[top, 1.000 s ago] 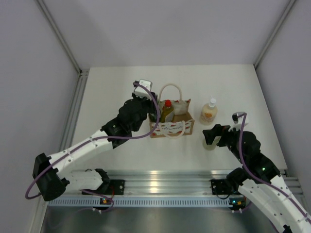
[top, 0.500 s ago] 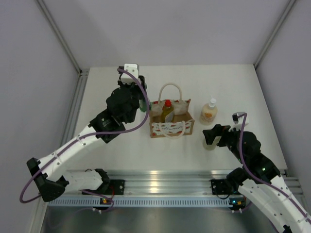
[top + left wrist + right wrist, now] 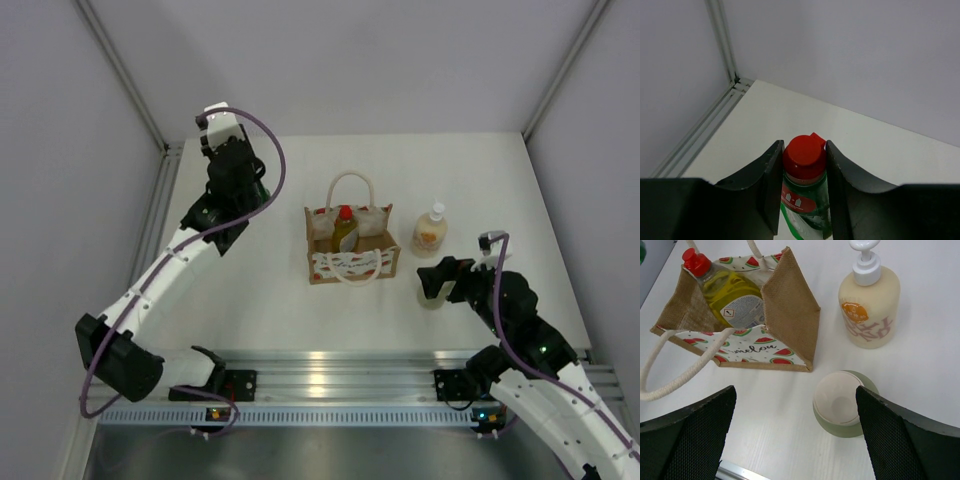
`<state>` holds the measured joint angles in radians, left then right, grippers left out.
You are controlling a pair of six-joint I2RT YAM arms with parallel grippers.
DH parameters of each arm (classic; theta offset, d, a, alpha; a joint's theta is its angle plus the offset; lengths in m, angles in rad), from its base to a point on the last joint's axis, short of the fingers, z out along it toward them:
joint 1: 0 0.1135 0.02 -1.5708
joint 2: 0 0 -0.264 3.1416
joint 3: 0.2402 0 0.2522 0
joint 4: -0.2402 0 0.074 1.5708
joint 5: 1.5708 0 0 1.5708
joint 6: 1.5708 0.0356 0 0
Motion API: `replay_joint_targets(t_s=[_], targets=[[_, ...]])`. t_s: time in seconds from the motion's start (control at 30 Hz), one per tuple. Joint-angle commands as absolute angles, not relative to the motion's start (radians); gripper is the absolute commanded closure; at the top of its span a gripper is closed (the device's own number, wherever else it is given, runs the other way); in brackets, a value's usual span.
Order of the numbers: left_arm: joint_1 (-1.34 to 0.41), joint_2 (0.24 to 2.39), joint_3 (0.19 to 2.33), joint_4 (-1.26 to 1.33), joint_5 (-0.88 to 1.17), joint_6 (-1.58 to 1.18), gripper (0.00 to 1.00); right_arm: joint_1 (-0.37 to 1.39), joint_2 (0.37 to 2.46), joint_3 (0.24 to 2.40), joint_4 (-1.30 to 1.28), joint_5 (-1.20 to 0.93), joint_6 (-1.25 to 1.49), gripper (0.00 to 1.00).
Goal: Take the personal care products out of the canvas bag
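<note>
My left gripper (image 3: 250, 188) is shut on the dark green bottle with the red cap (image 3: 804, 165), raised above the table's far left; in the left wrist view the gripper (image 3: 803, 146) clamps just below the cap. The canvas bag (image 3: 352, 262) stands mid-table, and the yellow bottle with a red cap (image 3: 730, 292) still lies inside it. The cream pump bottle (image 3: 870, 305) stands to the right of the bag. My right gripper (image 3: 795, 389) is open above the pale green bottle with the white cap (image 3: 840, 402), which stands on the table close to the right finger.
The table's far left corner with its metal frame rail (image 3: 715, 125) lies beyond the held bottle, to its left. The bag's cream loop handle (image 3: 675, 375) hangs out toward the front. A metal rail (image 3: 330, 370) runs along the near edge.
The left arm has lifted the dark green bottle out of the bag and carried it left and back, toward the far left corner. The right arm has not moved.
</note>
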<state>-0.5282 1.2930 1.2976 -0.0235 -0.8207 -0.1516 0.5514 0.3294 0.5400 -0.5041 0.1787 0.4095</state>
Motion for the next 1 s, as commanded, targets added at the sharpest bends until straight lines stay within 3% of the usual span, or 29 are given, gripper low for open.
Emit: replay_joint_targets(t_s=[0.0, 0.13, 0.37, 0.9, 0.97], targets=[[-0.462, 1.301, 1.296, 0.156, -0.808, -0.264, 1.0, 0.543, 0.313, 0.569, -0.48, 0.167, 0.396, 0.0], [-0.416, 1.359, 1.189, 0.377, -0.831, -0.209, 1.0, 0.541, 0.301, 0.554, -0.462, 0.164, 0.396, 0.01], [-0.367, 1.526, 1.184, 0.501, -0.844, -0.14, 1.0, 0.543, 0.299, 0.557, -0.459, 0.146, 0.391, 0.0], [-0.321, 1.672, 1.088, 0.546, -0.89, -0.267, 0.99, 0.543, 0.298, 0.549, -0.451, 0.109, 0.39, 0.01], [-0.322, 1.68, 1.083, 0.531, -0.9, -0.281, 0.8, 0.542, 0.295, 0.549, -0.449, 0.104, 0.39, 0.0]])
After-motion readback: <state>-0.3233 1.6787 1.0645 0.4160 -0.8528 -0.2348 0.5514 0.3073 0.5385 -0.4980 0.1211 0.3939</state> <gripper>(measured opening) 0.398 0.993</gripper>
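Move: The left gripper still holds the green bottle by its neck, high over the far left of the table. The bare spot it goes for lies about 8 cm ahead, 6 cm to its left and some 38 cm below. The canvas bag is about 9 cm back and 25 cm to the right, with the yellow bottle in it 8 cm back and 22 cm to the right of the hand. From the right hand that spot lies some 28 cm ahead and 52 cm to the left. Lower the left gripper about 18 cm towards the bare table at the far left, carrying it some 8 cm forward and 6 cm left, farther from the canvas bag, and level off at the bottom. Turn the wrist roughly 15 degrees counter-clockwise and tip it slightly down on the way. Keep the pinch on the green bottle's neck; don't open. ##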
